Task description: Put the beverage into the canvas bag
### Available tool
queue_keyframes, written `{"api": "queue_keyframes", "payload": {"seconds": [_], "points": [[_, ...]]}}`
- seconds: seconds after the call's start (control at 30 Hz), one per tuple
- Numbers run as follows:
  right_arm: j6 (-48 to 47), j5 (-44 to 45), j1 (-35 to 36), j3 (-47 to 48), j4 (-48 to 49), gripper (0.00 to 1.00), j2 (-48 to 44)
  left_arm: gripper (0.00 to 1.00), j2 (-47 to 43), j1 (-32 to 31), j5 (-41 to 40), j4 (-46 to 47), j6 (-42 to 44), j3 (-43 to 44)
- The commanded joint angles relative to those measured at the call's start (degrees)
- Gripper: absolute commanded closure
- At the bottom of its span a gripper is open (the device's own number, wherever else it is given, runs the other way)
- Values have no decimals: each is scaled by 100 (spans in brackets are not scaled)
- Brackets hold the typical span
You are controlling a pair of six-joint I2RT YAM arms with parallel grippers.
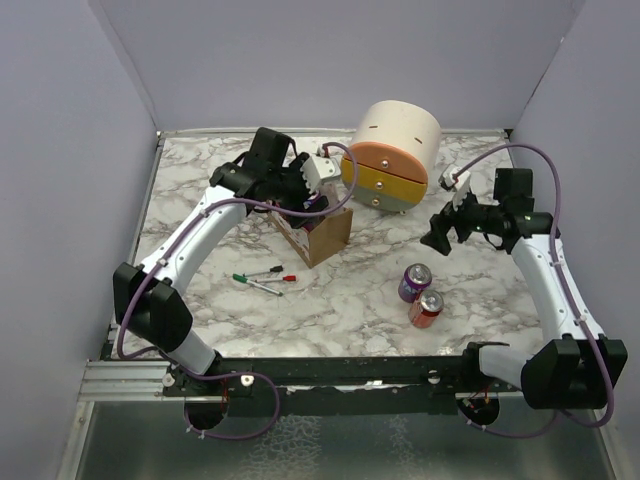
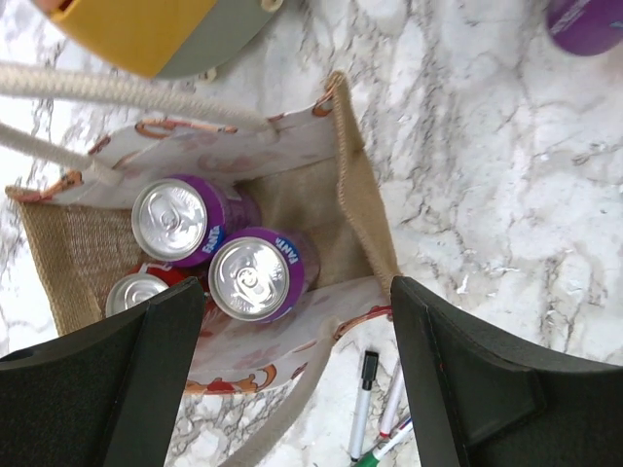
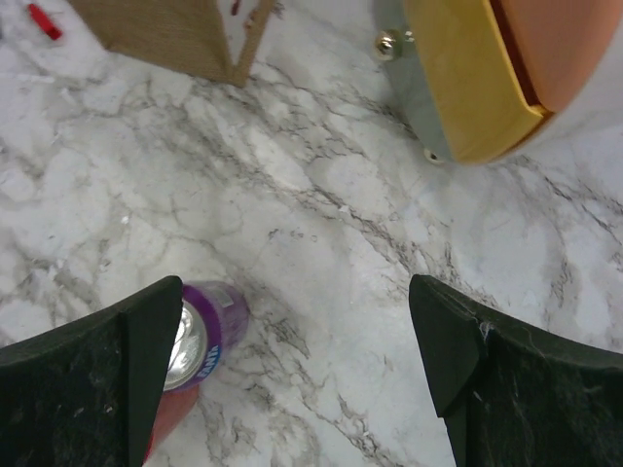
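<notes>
The tan canvas bag point(image 1: 326, 238) stands open left of centre. In the left wrist view the bag point(image 2: 365, 209) holds two purple Fanta cans point(image 2: 177, 222) point(image 2: 257, 277) and a third can with a red side point(image 2: 131, 292). My left gripper point(image 1: 305, 192) hovers open and empty just above the bag's mouth point(image 2: 297, 379). A purple can point(image 1: 415, 282) and a red can point(image 1: 427, 308) stand on the table at the right. My right gripper point(image 1: 440, 236) is open and empty above the marble point(image 3: 292, 370), with the purple can point(image 3: 202, 336) by its left finger.
A round cream drawer unit point(image 1: 395, 150) with orange, yellow and grey drawers stands behind the bag; it also shows in the right wrist view point(image 3: 477, 78). Marker pens point(image 1: 265, 279) lie in front of the bag point(image 2: 362, 404). Pale walls enclose the table.
</notes>
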Motion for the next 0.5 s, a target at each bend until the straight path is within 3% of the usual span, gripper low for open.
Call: {"api": "queue_keyframes", "payload": {"seconds": [0.0, 0.23, 0.47], "points": [[-1139, -1086, -17, 568, -1785, 0, 55, 20, -9, 42, 1039, -541, 330, 458], [-1669, -684, 71, 308, -2378, 0, -120, 17, -50, 33, 943, -173, -154, 512], [-1652, -126, 514, -30, -2239, 0, -208, 17, -107, 8, 809, 28, -337, 362]]}}
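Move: The purple can I'm going for stands roughly 6 cm back and 5 cm to the left of my right hand, about 10 cm lower. The red can stands against it, some 12 cm back and 2 cm left of that hand, at the same depth. The canvas bag is about 10 cm ahead and 28 cm left of it. From my empty left hand over the bag, the purple can is some 10 cm back, 22 cm right and 14 cm down. I draw my right hand back about 7 cm towards the purple can, drifting slightly left; after a small rise it sinks some 3 cm. The wrist turns about 15 degrees counter-clockwise and tips the fingers further down, wide open and touching nothing yet. Meanwhile my left hand, still open and empty, rises about 3 cm off the bag, easing back and right. ##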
